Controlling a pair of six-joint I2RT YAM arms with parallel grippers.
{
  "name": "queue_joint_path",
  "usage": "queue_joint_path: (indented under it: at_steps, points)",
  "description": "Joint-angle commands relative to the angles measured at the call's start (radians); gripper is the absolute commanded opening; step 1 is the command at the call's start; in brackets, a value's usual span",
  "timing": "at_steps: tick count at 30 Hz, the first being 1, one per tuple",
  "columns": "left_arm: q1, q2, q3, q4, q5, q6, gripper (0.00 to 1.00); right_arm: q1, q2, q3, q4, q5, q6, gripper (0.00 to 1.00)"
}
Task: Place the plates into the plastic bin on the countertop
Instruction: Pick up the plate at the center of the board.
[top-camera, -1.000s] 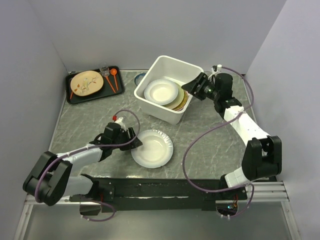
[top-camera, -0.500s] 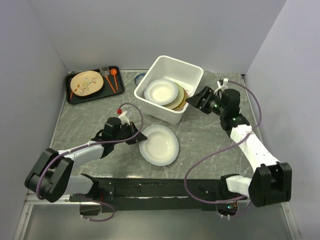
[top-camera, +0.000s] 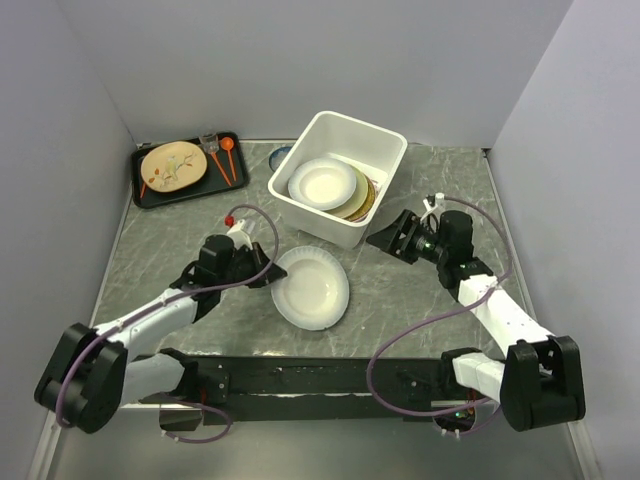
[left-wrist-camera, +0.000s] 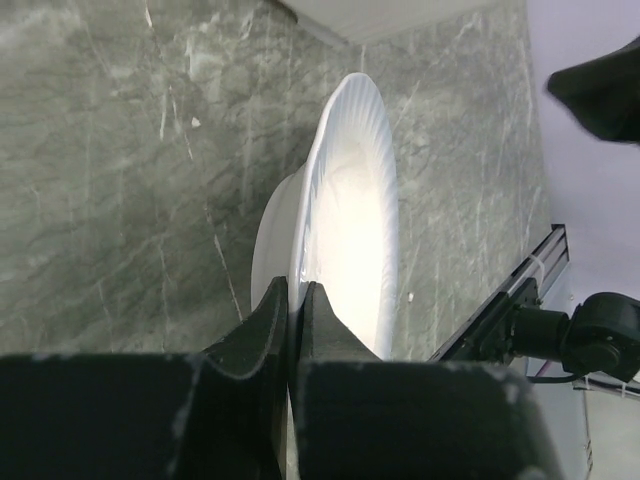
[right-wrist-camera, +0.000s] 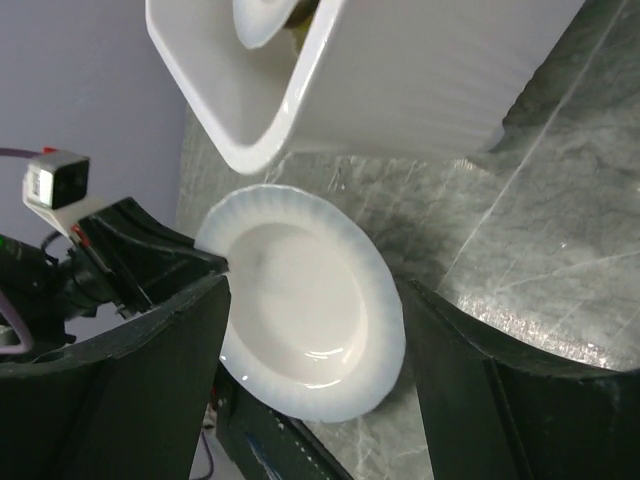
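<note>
A white plate with a fluted rim (top-camera: 311, 288) sits tilted on the countertop (top-camera: 420, 300), its left edge raised. My left gripper (top-camera: 270, 275) is shut on that left rim; in the left wrist view both fingers (left-wrist-camera: 270, 320) pinch the plate (left-wrist-camera: 345, 230). The white plastic bin (top-camera: 320, 224) stands behind it and holds a white plate (top-camera: 322, 183) on top of yellowish ones (top-camera: 362, 204). My right gripper (top-camera: 390, 238) is open with nothing in it, just right of the bin's near corner. The right wrist view faces the plate (right-wrist-camera: 300, 300) and the bin (right-wrist-camera: 420, 90).
A flat black tray (top-camera: 150, 195) at the back left carries a cream twig-pattern plate (top-camera: 172, 165), orange utensils (top-camera: 226, 160) and a clear-headed spatula. A small blue-rimmed dish (top-camera: 281, 155) lies behind the bin. Grey walls enclose the countertop on three sides.
The left gripper shut on the white plate's left rim and tipped it up, shifting it slightly toward the bin. The right arm drew back from the bin toward the near right, jaws opening wider.
</note>
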Motion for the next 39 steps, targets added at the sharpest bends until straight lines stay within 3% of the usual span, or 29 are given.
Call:
queue_joint_path:
  at_steps: [1,7,17,29,31,32,34,35,36,39]
  points:
    - [0.013,-0.13,0.009,0.104,0.037,-0.045,0.01,0.019,0.033,-0.043,0.121,-0.098,-0.005,0.77]
    - [0.022,-0.202,0.013,0.097,0.065,-0.061,0.01,0.079,0.071,-0.112,0.197,-0.145,-0.011,0.78]
    - [0.022,-0.155,0.026,0.235,0.187,-0.09,0.01,0.139,0.166,-0.223,0.539,-0.239,0.116,0.78]
    - [0.022,-0.124,0.033,0.272,0.227,-0.098,0.01,0.202,0.177,-0.277,0.616,-0.204,0.156,0.72]
    - [0.022,-0.118,0.036,0.272,0.23,-0.095,0.01,0.206,0.182,-0.296,0.635,-0.194,0.162,0.61]
    - [0.022,-0.113,0.033,0.276,0.233,-0.099,0.01,0.21,0.186,-0.301,0.665,-0.201,0.173,0.41]
    - [0.022,-0.108,0.026,0.304,0.244,-0.108,0.01,0.21,0.197,-0.324,0.699,-0.185,0.19,0.21]
    - [0.022,-0.105,0.018,0.311,0.247,-0.116,0.01,0.21,0.2,-0.33,0.716,-0.176,0.196,0.05]
    - [0.022,-0.104,0.016,0.31,0.249,-0.116,0.01,0.21,0.203,-0.339,0.719,-0.167,0.198,0.01]
    - [0.022,-0.113,0.013,0.286,0.235,-0.098,0.04,0.21,0.205,-0.347,0.731,-0.152,0.202,0.0]
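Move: The plate is already pinched at its left rim by the left hand, its middle about 6 cm right of that hand, 3 cm back and 3 cm lower. From the open right hand the plate's middle is some 15 cm left, 9 cm back and 9 cm below. The bin's middle lies about 15 cm ahead and 9 cm left of the right hand, or 21 cm ahead and 13 cm right of the left hand. Coming in wide open, the right fingers reach the plate's right rim and shut on it at the end, after some 12 cm of travel back, left and down, the wrist turning about 20 degrees counter-clockwise. The left hand keeps its pinch on the other rim, first lifting about 5 cm, then easing slightly back and right as its fingertips tilt up. ##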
